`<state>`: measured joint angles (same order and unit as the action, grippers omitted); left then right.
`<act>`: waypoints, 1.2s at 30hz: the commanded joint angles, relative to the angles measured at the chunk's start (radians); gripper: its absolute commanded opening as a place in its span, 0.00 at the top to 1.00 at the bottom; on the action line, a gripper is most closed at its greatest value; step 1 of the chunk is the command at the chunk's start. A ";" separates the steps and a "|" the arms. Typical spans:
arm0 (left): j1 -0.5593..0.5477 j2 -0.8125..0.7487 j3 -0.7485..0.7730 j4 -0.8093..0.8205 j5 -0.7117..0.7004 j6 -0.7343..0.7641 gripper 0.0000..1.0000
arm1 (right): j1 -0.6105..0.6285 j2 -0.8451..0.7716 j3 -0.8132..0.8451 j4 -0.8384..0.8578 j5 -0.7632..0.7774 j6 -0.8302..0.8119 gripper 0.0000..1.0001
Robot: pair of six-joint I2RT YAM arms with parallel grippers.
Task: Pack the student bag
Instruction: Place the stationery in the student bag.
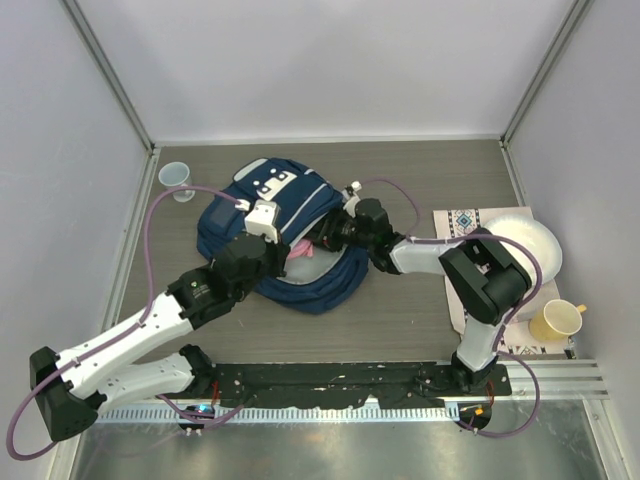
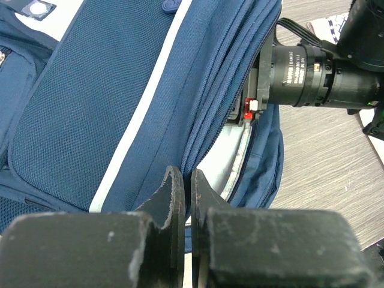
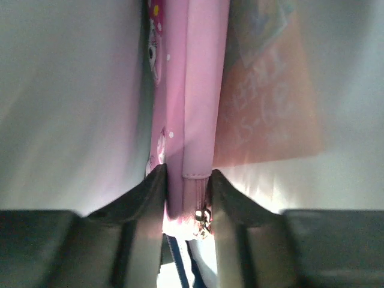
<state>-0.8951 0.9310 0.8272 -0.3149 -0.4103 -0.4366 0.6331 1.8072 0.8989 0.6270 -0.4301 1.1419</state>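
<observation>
The navy student bag (image 1: 300, 215) lies flat in the middle of the table, its mouth open toward the near side. My left gripper (image 1: 262, 222) is shut on the bag's zipper edge (image 2: 198, 141), holding the flap up. The pale lining (image 2: 222, 162) shows under that edge. My right gripper (image 1: 335, 235) reaches into the opening from the right, its fingers hidden inside. In the right wrist view that gripper (image 3: 187, 174) is opening around a pink zippered pencil case (image 3: 198, 90), standing on edge between the grey lining (image 3: 66, 102) and an orange printed sheet (image 3: 270, 102).
A clear plastic cup (image 1: 175, 178) stands at the far left. To the right lie a patterned mat (image 1: 462, 222), a white paper plate (image 1: 525, 245) and a yellow mug (image 1: 557, 320). The right arm's wrist (image 2: 312, 75) crosses close above the bag's opening.
</observation>
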 commanded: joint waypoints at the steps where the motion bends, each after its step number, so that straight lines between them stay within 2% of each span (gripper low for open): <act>1: -0.004 -0.035 0.004 0.091 -0.010 -0.011 1.00 | -0.006 -0.162 -0.049 -0.013 0.128 -0.094 0.55; 3: -0.002 -0.031 -0.002 0.099 -0.013 -0.016 1.00 | -0.007 -0.221 -0.083 -0.084 0.161 -0.161 0.48; 10: -0.004 0.022 0.013 0.125 0.007 -0.017 1.00 | -0.004 -0.463 -0.196 -0.334 0.332 -0.280 0.35; 14: -0.002 0.040 0.023 0.137 0.022 -0.013 1.00 | -0.006 -0.549 -0.232 -0.406 0.392 -0.281 0.34; 19: -0.002 0.063 0.023 0.123 0.041 -0.010 1.00 | -0.006 -0.689 -0.284 -0.489 0.626 -0.249 0.33; 20: -0.002 0.074 0.035 0.109 0.048 -0.013 0.99 | -0.006 -0.706 -0.288 -0.496 0.654 -0.243 0.30; 21: -0.001 0.106 0.044 0.076 0.057 -0.014 0.95 | -0.006 -0.720 -0.291 -0.498 0.671 -0.246 0.30; 22: -0.002 0.120 0.068 0.056 0.089 -0.016 0.75 | -0.006 -0.742 -0.288 -0.513 0.703 -0.249 0.30; 24: -0.002 0.150 0.098 -0.020 0.103 -0.022 0.49 | -0.006 -0.756 -0.278 -0.523 0.720 -0.254 0.27; 25: -0.002 0.163 0.121 -0.045 0.096 -0.034 0.33 | -0.006 -0.758 -0.272 -0.532 0.723 -0.254 0.27; 27: -0.002 0.147 0.121 -0.081 0.085 -0.053 0.26 | -0.006 -0.753 -0.252 -0.544 0.717 -0.260 0.26; 31: -0.002 0.018 0.083 -0.093 0.018 -0.083 0.02 | -0.007 -0.723 -0.235 -0.561 0.668 -0.248 0.26; 36: 0.018 -0.049 0.061 -0.177 -0.136 -0.157 0.00 | -0.006 -0.689 -0.265 -0.509 0.568 -0.217 0.25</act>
<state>-0.8955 0.9291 0.8936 -0.4210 -0.4129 -0.5198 0.6262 1.1007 0.6189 0.0731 0.1959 0.9001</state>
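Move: The right hand is inside the bag's mouth, pinching the near end of the pink pencil case; the case's middle lies about 7 cm to its left and 4 cm ahead, slightly lower. The opening's right rim is some 14 cm to its right, 3 cm back. The left hand holds up the flap's zipped edge. Its landing place on the lower rim is about 5 cm back and 12 cm below; the case's middle is roughly 10 cm ahead and 8 cm below. Rightward out of the bag, the right hand opens, lets go of the pencil case and draws back about 16 cm past the right rim, rising some 4 cm early on while swinging about 30 degrees clockwise. The left hand eases the pinched flap edge down and right about 3 cm, opens wide to release it, then lifts back up and left by some 4 cm. ##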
